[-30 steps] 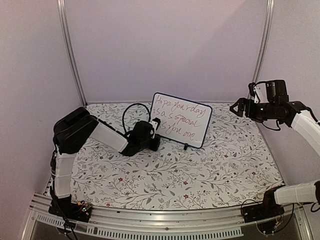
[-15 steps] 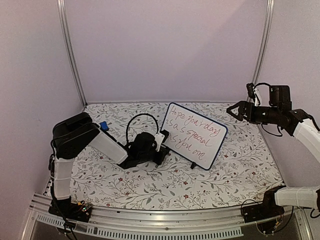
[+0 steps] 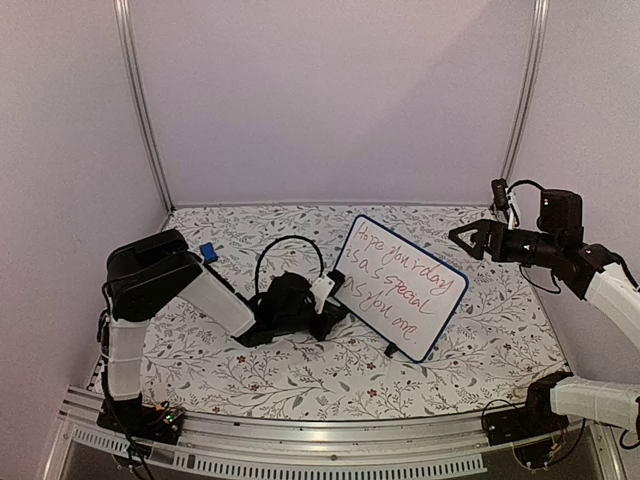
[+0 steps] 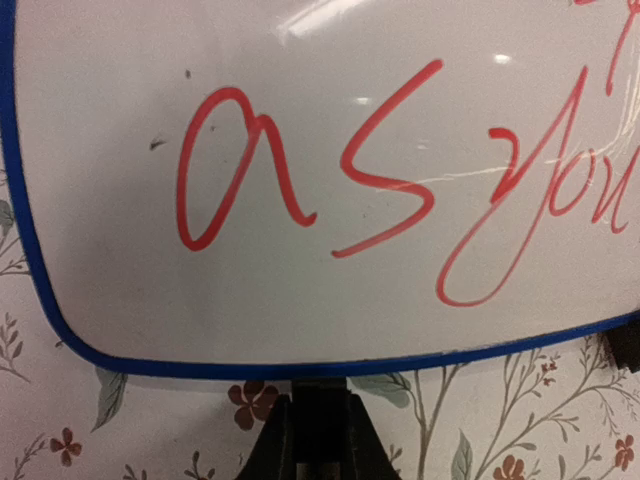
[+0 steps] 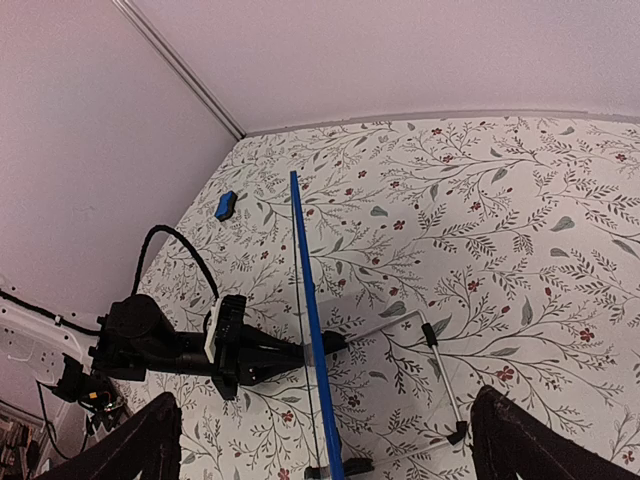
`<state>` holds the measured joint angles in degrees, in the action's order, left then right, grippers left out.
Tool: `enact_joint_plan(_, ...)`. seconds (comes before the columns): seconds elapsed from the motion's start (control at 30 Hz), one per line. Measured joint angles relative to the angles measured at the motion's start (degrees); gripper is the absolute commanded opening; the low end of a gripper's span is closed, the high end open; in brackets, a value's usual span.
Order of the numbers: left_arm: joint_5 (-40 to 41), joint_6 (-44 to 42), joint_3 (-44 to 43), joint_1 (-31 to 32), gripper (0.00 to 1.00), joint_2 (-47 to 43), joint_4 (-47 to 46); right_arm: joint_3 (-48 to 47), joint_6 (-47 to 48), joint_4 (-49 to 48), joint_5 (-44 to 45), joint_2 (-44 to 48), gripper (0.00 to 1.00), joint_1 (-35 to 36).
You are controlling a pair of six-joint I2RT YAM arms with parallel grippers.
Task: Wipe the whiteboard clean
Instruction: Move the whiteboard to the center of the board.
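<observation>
The whiteboard (image 3: 402, 286), blue-framed with red handwriting, stands tilted on the floral table right of centre. My left gripper (image 3: 334, 309) lies low on the table and is shut on the board's lower left edge at a black foot. The left wrist view is filled by the whiteboard (image 4: 320, 180), with the left gripper (image 4: 320, 425) clamped on the black foot under the blue frame. The right wrist view sees the whiteboard (image 5: 306, 270) edge-on. My right gripper (image 3: 466, 238) hangs open in the air right of the board, holding nothing; its fingers (image 5: 140, 445) frame the view.
A small blue eraser block (image 3: 207, 251) lies at the back left of the table, also the eraser block (image 5: 225, 205). A wire stand (image 5: 440, 365) props the board from behind. The left arm's black cable (image 3: 288, 250) loops above its wrist. Enclosure walls close in on three sides.
The left gripper has dragged the whiteboard to the right and toward the front, turning it. The right gripper has moved slightly toward the board, still open.
</observation>
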<state>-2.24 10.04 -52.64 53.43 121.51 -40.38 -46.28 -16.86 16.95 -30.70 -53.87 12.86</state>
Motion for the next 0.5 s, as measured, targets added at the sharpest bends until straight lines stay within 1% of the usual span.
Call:
enact_joint_plan(0.03,-0.1,0.0,0.2,0.0,0.00,0.0,-0.3,0.2,0.0,-0.4,0.0,0.0,0.99,0.0)
enact_joint_plan(0.23,-0.1,0.0,1.1,0.1,0.22,-0.2,-1.4,0.6,-0.1,-1.4,0.1,-0.1,0.99,0.0)
enact_joint_plan(0.37,-0.2,0.7,3.0,0.2,0.45,-2.2,-2.3,0.6,0.0,-2.0,0.3,-0.1,0.99,0.0)
enact_joint_plan(0.47,0.2,0.9,4.6,0.3,0.67,-5.2,-2.9,0.6,0.0,-2.0,0.8,0.0,0.99,0.0)
enact_joint_plan(0.5,0.5,1.4,5.5,0.3,0.76,-6.7,-3.2,0.6,0.0,-2.0,1.4,0.0,0.99,0.0)
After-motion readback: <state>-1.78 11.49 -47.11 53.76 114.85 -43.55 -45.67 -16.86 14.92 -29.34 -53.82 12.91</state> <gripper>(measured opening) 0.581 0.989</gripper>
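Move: The left gripper is shut on the whiteboard's left foot, right down at the table. The whiteboard's middle lies about 13 cm to the hand's right, 1 cm ahead and 9 cm above, and its right foot some 12 cm right and 10 cm back at the same low height; the blue eraser is roughly 39 cm left and 21 cm ahead. From the right hand, the whiteboard's middle is about 15 cm left, 2 cm ahead and 16 cm below. The left hand lets go of the whiteboard's left foot, its fingers spreading from nearly shut to a little over half open while it hardly shifts at first. Once they are parting it lifts almost straight up off the foot by about 3.5 cm, easing 1 cm or so back and to the left, with the wrist turning only some 5 degrees. ##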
